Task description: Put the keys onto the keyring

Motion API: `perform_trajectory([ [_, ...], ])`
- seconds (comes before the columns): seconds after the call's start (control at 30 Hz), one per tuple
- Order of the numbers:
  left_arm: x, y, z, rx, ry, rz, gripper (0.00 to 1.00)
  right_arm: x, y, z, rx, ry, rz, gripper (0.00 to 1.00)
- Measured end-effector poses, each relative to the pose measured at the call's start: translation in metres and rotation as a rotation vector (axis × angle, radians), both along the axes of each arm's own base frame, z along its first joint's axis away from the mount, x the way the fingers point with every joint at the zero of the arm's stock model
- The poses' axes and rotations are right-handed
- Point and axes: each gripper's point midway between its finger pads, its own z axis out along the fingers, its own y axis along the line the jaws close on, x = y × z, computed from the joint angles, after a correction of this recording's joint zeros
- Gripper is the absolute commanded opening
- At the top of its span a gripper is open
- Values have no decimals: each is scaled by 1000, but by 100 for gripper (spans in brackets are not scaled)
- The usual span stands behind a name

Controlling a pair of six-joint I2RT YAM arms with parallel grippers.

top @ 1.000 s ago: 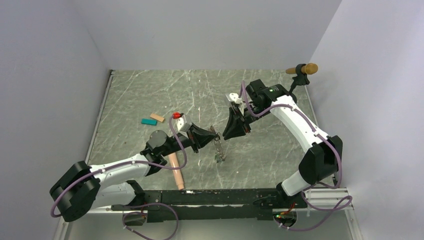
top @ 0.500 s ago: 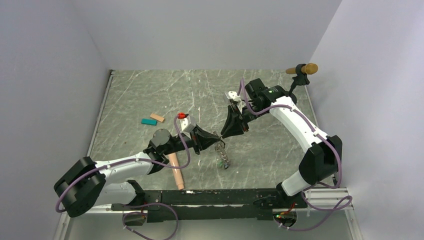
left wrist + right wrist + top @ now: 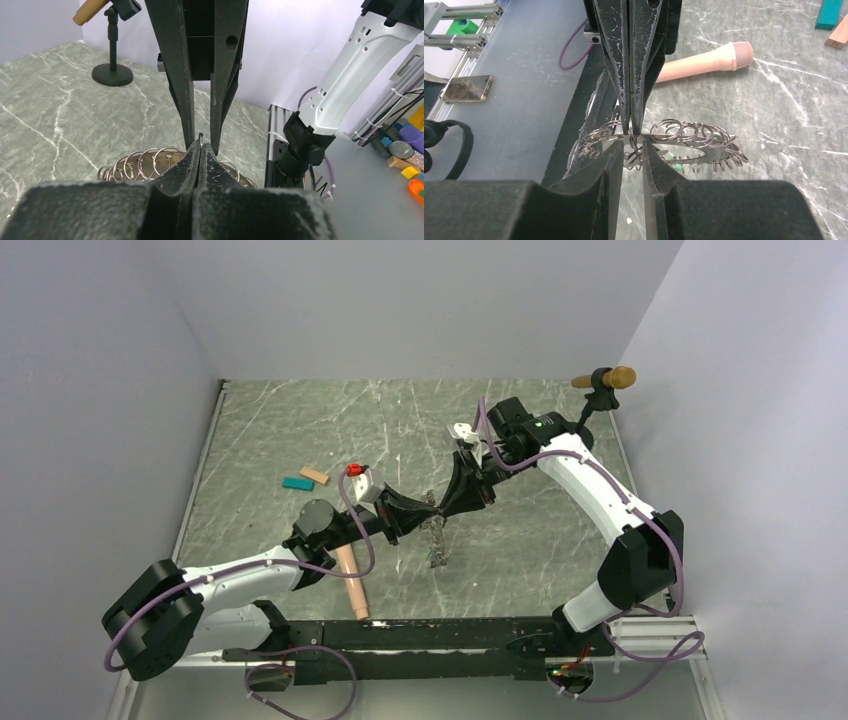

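The keyring (image 3: 436, 538) hangs off the table between my two grippers, a flat grey metal loop (image 3: 704, 152) carrying several small wire rings (image 3: 145, 162). My left gripper (image 3: 428, 510) is shut on a thin wire of it, whose tip pokes out above the fingertips (image 3: 200, 150). My right gripper (image 3: 631, 150) meets it tip to tip (image 3: 447, 508). Its jaws stand narrowly open, straddling one small ring and a silvery piece without clearly pressing on them. A green key (image 3: 679, 167) hangs under the loop. The other keys cannot be told apart.
A peach cylinder (image 3: 351, 585) lies on the marble table (image 3: 300, 420) by the left arm. Teal (image 3: 297, 483) and tan (image 3: 314, 476) blocks lie at the left. A small black stand with a tan tip (image 3: 603, 380) is at the back right corner. The black rail (image 3: 420, 635) runs along the near edge.
My right gripper has hardly moved, still tip to tip with the left one. The hanging keyring has swung a little beneath them.
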Motion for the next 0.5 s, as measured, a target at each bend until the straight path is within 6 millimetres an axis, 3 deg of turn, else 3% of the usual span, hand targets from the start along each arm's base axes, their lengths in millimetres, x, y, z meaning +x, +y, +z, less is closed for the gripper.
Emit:
perform_trajectory([
  [0.23, 0, 1, 3, -11, -7, 5, 0, 0, 0, 0, 0, 3, 0, 21],
  [0.43, 0, 1, 6, -23, -14, 4, 0, 0, 1, 1, 5, 8, -1, 0],
  [0.5, 1, 0, 6, -23, -13, 4, 0, 0, 1, 1, 5, 8, -1, 0],
])
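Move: The wire ring standing up from the keyring is in the left fingertips, right at that hand's point. For the right hand it lies about 1 cm to the left, level in depth and height, already between the parted fingertips. The metal keyring plate hangs some 4 cm below the right hand point and 1 cm to its left, level in depth. The pink microphone lies on the table, about 18 cm left, 6 cm back and 23 cm down. Hold the right gripper where it is, pointing left and a little down, and after a short pause shut its slightly open fingers fully to pinch the wire ring just under the left fingertips. Meanwhile keep the left fingers closed on the ring and ease that hand up about half a centimetre, barely turning it. ##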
